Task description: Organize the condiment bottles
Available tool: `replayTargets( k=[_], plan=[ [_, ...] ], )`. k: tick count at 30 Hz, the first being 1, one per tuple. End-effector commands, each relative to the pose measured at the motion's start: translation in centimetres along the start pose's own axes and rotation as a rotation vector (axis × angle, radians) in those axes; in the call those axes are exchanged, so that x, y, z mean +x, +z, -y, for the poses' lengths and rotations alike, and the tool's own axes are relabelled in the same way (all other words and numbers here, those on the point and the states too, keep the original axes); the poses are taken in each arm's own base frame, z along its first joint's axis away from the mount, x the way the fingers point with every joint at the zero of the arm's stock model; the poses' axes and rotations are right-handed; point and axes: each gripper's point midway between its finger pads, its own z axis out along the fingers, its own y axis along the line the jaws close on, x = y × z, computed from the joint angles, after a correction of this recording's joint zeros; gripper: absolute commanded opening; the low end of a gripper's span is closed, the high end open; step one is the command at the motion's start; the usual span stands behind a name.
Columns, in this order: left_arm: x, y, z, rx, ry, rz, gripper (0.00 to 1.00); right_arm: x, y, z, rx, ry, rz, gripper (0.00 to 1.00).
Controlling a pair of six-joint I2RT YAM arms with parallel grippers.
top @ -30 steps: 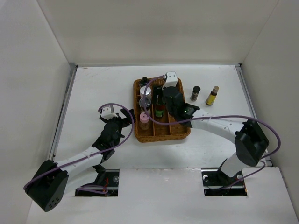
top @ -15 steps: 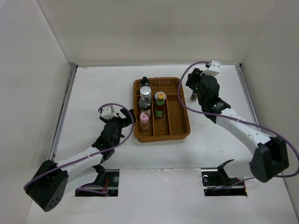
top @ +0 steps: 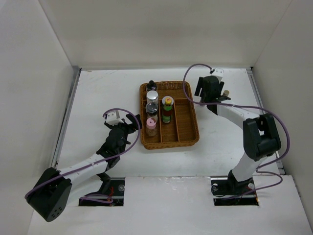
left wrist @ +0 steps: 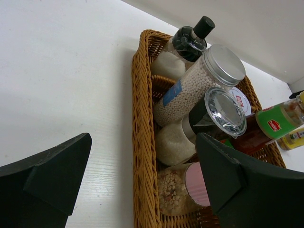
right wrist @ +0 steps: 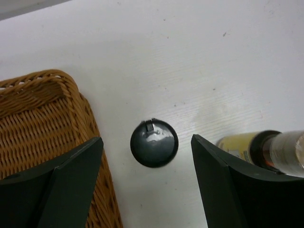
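The brown wicker tray [top: 186,128] holds condiment bottles. Its left lane has a black-capped bottle [top: 152,84], a silver-lidded jar [top: 152,95], a clear-lidded jar [top: 152,106] and a pink-capped jar [top: 151,124]. A yellow-capped, green-labelled bottle [top: 167,105] stands in the middle lane. My right gripper [top: 207,91] hangs open straight above a dark grey-capped bottle [right wrist: 154,142] on the table, one finger on each side and neither touching it. A yellow bottle [right wrist: 247,144] stands just right of it. My left gripper [left wrist: 142,142] is open and holds nothing, hovering at the tray's left rim by the pink-capped jar [left wrist: 187,187].
The tray's right lane [top: 188,117] holds nothing. Its wicker corner [right wrist: 47,102] lies close to my right gripper's left finger. White walls enclose the table on the left, back and right. The right arm's purple cable [top: 188,81] loops above the tray's far right corner.
My right arm has swung from over the tray to the right, leaving the yellow-capped bottle in the middle lane. It now sits open over the dark grey cap. The left arm is still.
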Motion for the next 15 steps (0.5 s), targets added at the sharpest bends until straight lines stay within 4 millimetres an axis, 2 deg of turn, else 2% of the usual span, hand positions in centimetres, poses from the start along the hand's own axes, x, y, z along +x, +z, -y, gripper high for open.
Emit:
replayTargets(
  k=[1,5,12,15],
  plan=[
    [-1.2,0.3,1.0,0.029,-0.038,0.042,0.93,-2.7,1.2,-1.2,-0.024,0.036,0.055,0.78],
    [-1.3,0.4,0.8,0.024,-0.038,0.045,0.93,-2.4,2.6,-1.4,-0.011,0.033,0.044,0.71],
    [-1.4,0.5,0.4,0.013,-0.038,0.048,0.93,-0.8,3.2,-0.7,0.035,0.018,0.006,0.72],
    [-1.1,0.6,0.5,0.016,-0.034,0.041,0.93,-0.1,3.2,-0.5,0.037,0.019,-0.004,0.59]
  ],
)
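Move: The small black-capped bottle lies about 4 cm ahead of the right hand, in line with it left to right, its middle some 7 cm below. The yellow bottle stands roughly 9 cm to its right and 2 cm nearer the robot. The basket's middle is some 17 cm left of the hand, 5 cm back; inside it, the green-labelled bottle is about 18 cm left and 7 cm back. From the left hand the black-capped bottle lies about 20 cm ahead and 40 cm right. Contact with the black-capped bottle can't be made out yet. The right hand eases forward about 2 cm towards it, then sinks about 2.5 cm, bringing the cap down between its fingertips, and the fingers draw in around the cap without shutting. The wrist hardly turns. ##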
